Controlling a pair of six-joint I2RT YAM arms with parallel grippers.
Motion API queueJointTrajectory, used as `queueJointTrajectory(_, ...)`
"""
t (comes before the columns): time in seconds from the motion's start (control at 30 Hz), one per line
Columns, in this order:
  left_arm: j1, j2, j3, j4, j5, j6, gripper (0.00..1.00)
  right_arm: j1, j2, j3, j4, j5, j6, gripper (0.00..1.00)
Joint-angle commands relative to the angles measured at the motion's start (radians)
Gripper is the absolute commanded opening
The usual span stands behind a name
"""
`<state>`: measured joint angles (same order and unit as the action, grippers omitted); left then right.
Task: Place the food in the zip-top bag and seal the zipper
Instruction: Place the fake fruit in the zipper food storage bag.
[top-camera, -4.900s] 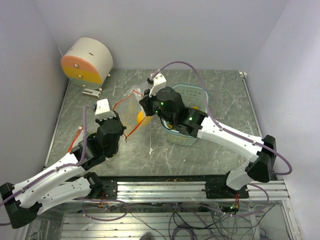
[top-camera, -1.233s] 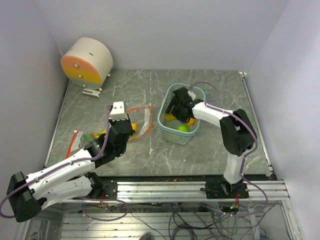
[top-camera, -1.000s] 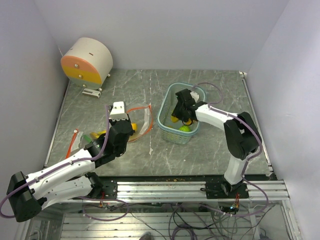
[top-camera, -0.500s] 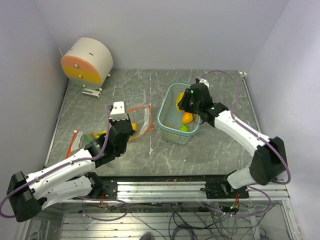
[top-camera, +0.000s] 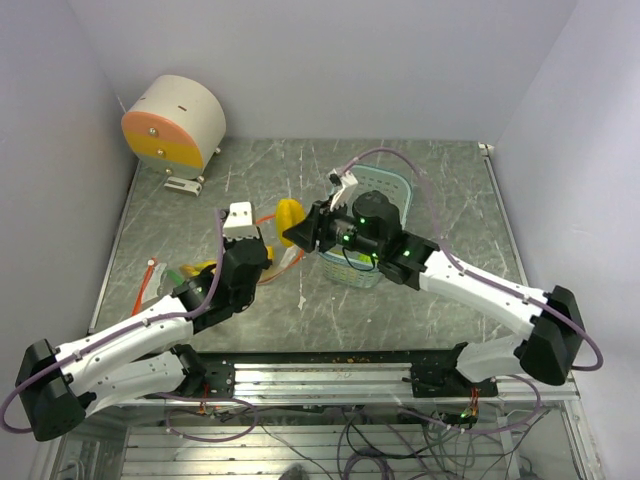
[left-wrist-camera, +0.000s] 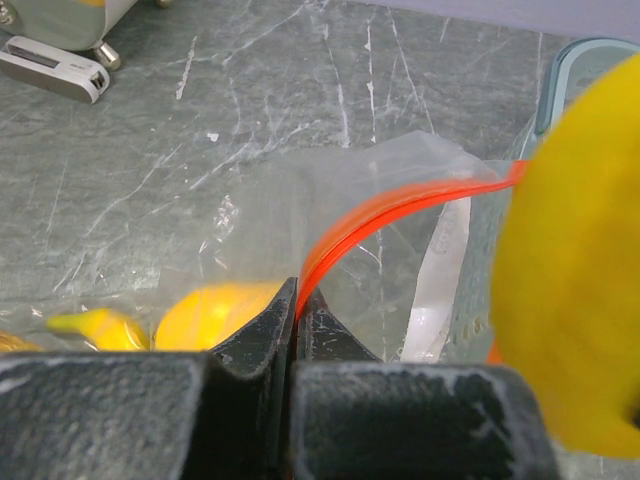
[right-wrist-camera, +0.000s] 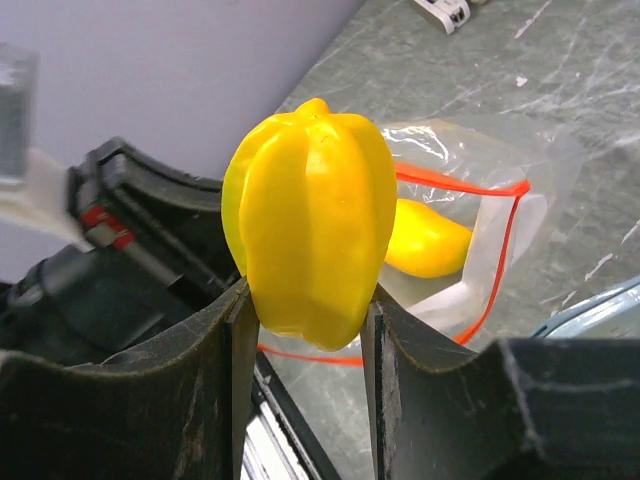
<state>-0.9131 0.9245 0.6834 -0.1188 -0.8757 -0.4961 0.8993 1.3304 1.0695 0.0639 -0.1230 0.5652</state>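
My left gripper (top-camera: 266, 262) (left-wrist-camera: 297, 292) is shut on the red-orange zipper strip (left-wrist-camera: 385, 215) of the clear zip-top bag (left-wrist-camera: 300, 200) and holds its mouth up. An orange-yellow mango (left-wrist-camera: 215, 312) and a yellow banana (left-wrist-camera: 95, 325) lie inside the bag. My right gripper (top-camera: 296, 231) (right-wrist-camera: 305, 300) is shut on a ribbed yellow fruit (top-camera: 290, 214) (right-wrist-camera: 315, 215), held just above the bag's open mouth (right-wrist-camera: 470, 230). The mango (right-wrist-camera: 425, 240) also shows through the bag in the right wrist view. Something green (top-camera: 179, 273) shows at the bag's left end.
The pale teal basket (top-camera: 391, 186) stands right of the bag, mostly hidden under my right arm; its rim (left-wrist-camera: 565, 75) shows in the left wrist view. A round white and orange device (top-camera: 172, 122) sits at the back left. Walls close in on three sides.
My right gripper has lifted the yellow fruit out of the basket and carried it left to the bag's mouth. My left gripper has kept hold of the zipper strip.
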Motion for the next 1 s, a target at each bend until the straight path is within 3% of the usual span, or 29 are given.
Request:
queueJointTrajectory(0.0,0.004,0.003,0.052,0.004,0.008,-0.007,0.07,0.012,0.068,-0.013,0.085,0.016,0.049,0.23)
queueJointTrajectory(0.2,0.004,-0.014,0.063,-0.002,-0.007,0.005,0.07,0.042,0.147,0.018,0.051,0.079,0.064,0.23)
queueJointTrajectory(0.27,0.005,-0.016,0.065,-0.003,-0.011,0.009,0.07,0.059,0.169,0.044,0.015,0.106,0.044,0.28)
queueJointTrajectory(0.33,0.005,-0.016,0.062,0.002,-0.012,0.011,0.07,0.072,0.185,0.077,-0.042,0.135,0.012,0.45)
queueJointTrajectory(0.47,0.004,-0.005,0.056,0.012,-0.004,0.003,0.07,0.085,0.164,0.090,-0.077,0.176,-0.026,0.93)
queueJointTrajectory(0.5,0.003,-0.002,0.056,0.013,-0.001,0.000,0.07,0.087,0.151,0.087,-0.085,0.188,-0.032,0.99)
queueJointTrajectory(0.67,0.004,0.000,0.047,0.019,-0.001,-0.006,0.07,0.089,0.057,0.087,-0.189,0.275,-0.060,1.00)
queueJointTrajectory(0.8,0.003,-0.009,0.037,0.028,-0.001,-0.006,0.07,0.083,-0.043,0.085,-0.323,0.450,-0.045,1.00)
queueJointTrajectory(0.87,0.004,-0.013,0.034,0.029,0.001,-0.006,0.07,0.058,-0.048,0.108,-0.415,0.525,-0.036,1.00)
queueJointTrajectory(0.97,0.005,-0.021,0.032,0.028,0.001,-0.003,0.07,-0.034,-0.010,0.147,-0.535,0.523,-0.012,0.98)
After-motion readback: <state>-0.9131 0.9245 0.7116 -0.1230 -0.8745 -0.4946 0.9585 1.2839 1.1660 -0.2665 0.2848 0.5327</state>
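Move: The right gripper holds the yellow ribbed fruit. The bag's open mouth lies about 8 cm below that hand, 2 cm to its left and 1 cm back; an already bagged yellow fruit lies about 21 cm below, 5 cm left and 4 cm ahead. The basket's middle is some 17 cm right, 11 cm ahead and 19 cm down. From the left gripper, pinching the zipper rim, the mouth's middle is about 5 cm right, 1 cm ahead and 3 cm down. Lower the right gripper about 7 cm, easing 3 cm left, to take the yellow ribbed fruit into the bag's mouth, then open the fingers wide to let it go. Draw back up and to the right, some 8 cm sideways, towards the basket, turning about 20 degrees clockwise. Keep the left gripper pinching the orange zipper rim, lifting it about 1 cm. ##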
